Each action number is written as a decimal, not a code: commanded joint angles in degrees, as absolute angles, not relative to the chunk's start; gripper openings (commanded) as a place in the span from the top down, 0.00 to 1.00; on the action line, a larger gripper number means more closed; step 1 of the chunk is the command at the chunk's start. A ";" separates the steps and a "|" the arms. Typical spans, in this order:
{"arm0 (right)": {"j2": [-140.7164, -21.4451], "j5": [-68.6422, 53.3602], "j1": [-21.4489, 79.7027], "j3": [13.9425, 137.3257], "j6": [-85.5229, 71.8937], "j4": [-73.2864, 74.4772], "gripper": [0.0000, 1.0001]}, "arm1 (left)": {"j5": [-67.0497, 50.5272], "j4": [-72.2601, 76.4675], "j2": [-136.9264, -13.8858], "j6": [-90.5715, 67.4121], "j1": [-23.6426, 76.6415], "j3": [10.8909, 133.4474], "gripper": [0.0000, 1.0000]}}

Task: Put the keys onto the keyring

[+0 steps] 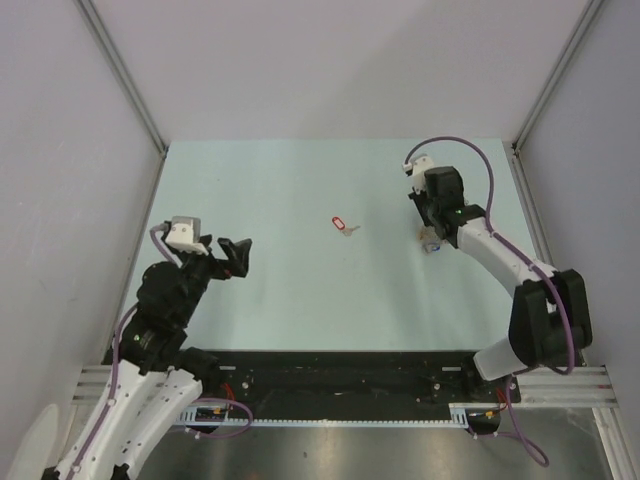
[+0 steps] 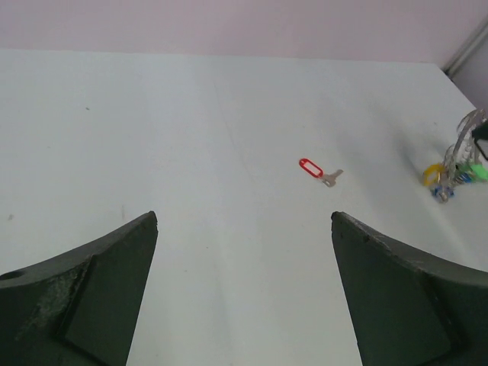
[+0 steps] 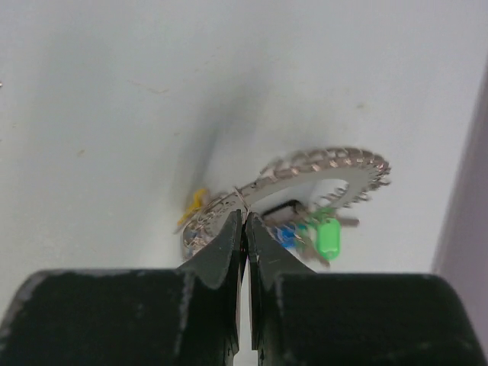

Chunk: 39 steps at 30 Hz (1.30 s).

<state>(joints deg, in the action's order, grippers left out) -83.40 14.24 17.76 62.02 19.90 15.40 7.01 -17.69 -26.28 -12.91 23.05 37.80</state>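
Note:
A silver key with a red tag (image 1: 341, 224) lies alone on the pale table, mid-table; in the left wrist view the red-tagged key (image 2: 314, 169) rests far ahead of the fingers. My left gripper (image 1: 238, 255) hovers over the table's left side, open and holding nothing (image 2: 244, 217). My right gripper (image 1: 429, 232) is shut on the keyring (image 3: 320, 164), pinching its thin wire between the fingertips (image 3: 245, 217). Green (image 3: 329, 236), blue (image 3: 287, 236) and yellow (image 3: 196, 202) tags hang on the keyring (image 2: 457, 156), which touches the table.
Grey walls with metal frame posts (image 1: 130, 90) enclose the table on three sides. The right wall stands close beside the keyring (image 3: 465, 229). The arms' bases sit on a black rail (image 1: 330, 380) at the near edge.

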 commanded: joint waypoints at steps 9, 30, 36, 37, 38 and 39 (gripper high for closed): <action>-87.65 0.62 16.44 52.65 0.26 1.23 0.54 | 16.44 -18.99 -6.70 -5.01 22.59 32.52 0.00; -27.88 18.96 13.62 43.60 -7.55 19.42 0.00 | 26.28 -15.30 8.08 -5.80 22.15 29.53 0.01; -15.24 25.04 13.62 41.67 -9.58 22.15 0.00 | 26.28 -14.33 7.91 -6.33 21.88 29.53 0.00; -13.38 25.40 13.62 41.05 -9.58 22.06 0.00 | 26.11 -13.98 8.08 -6.42 21.88 29.44 0.00; -11.62 25.49 13.62 40.35 -9.15 21.54 0.00 | 25.58 -13.71 7.91 -6.42 21.80 29.36 0.00; -10.30 25.40 13.62 39.12 -9.14 21.36 0.00 | 25.23 -13.45 8.00 -6.42 21.80 29.27 0.00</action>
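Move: The keyring, with its keys, hangs from the right fingers, its middle some 6 cm straight below them. The open patch of table where it will lie is about 15 cm below that hand, some 2 cm ahead and 2 cm to its right. The loose red-tagged key lies on the table about 5 cm farther out than the hand and 25 cm to its left. From the left hand, that patch is roughly 18 cm ahead, 56 cm to the right and 26 cm lower. The keyring is lowered to the table: the right hand sinks about 10 cm, its fingers opening on the way and letting go, then climbs steeply, some 25 cm, and draws back towards its base, wide open, rolling left side up as the fingers tip up to level. The empty left hand swings some 8 cm left, drawing back and rising a little. ##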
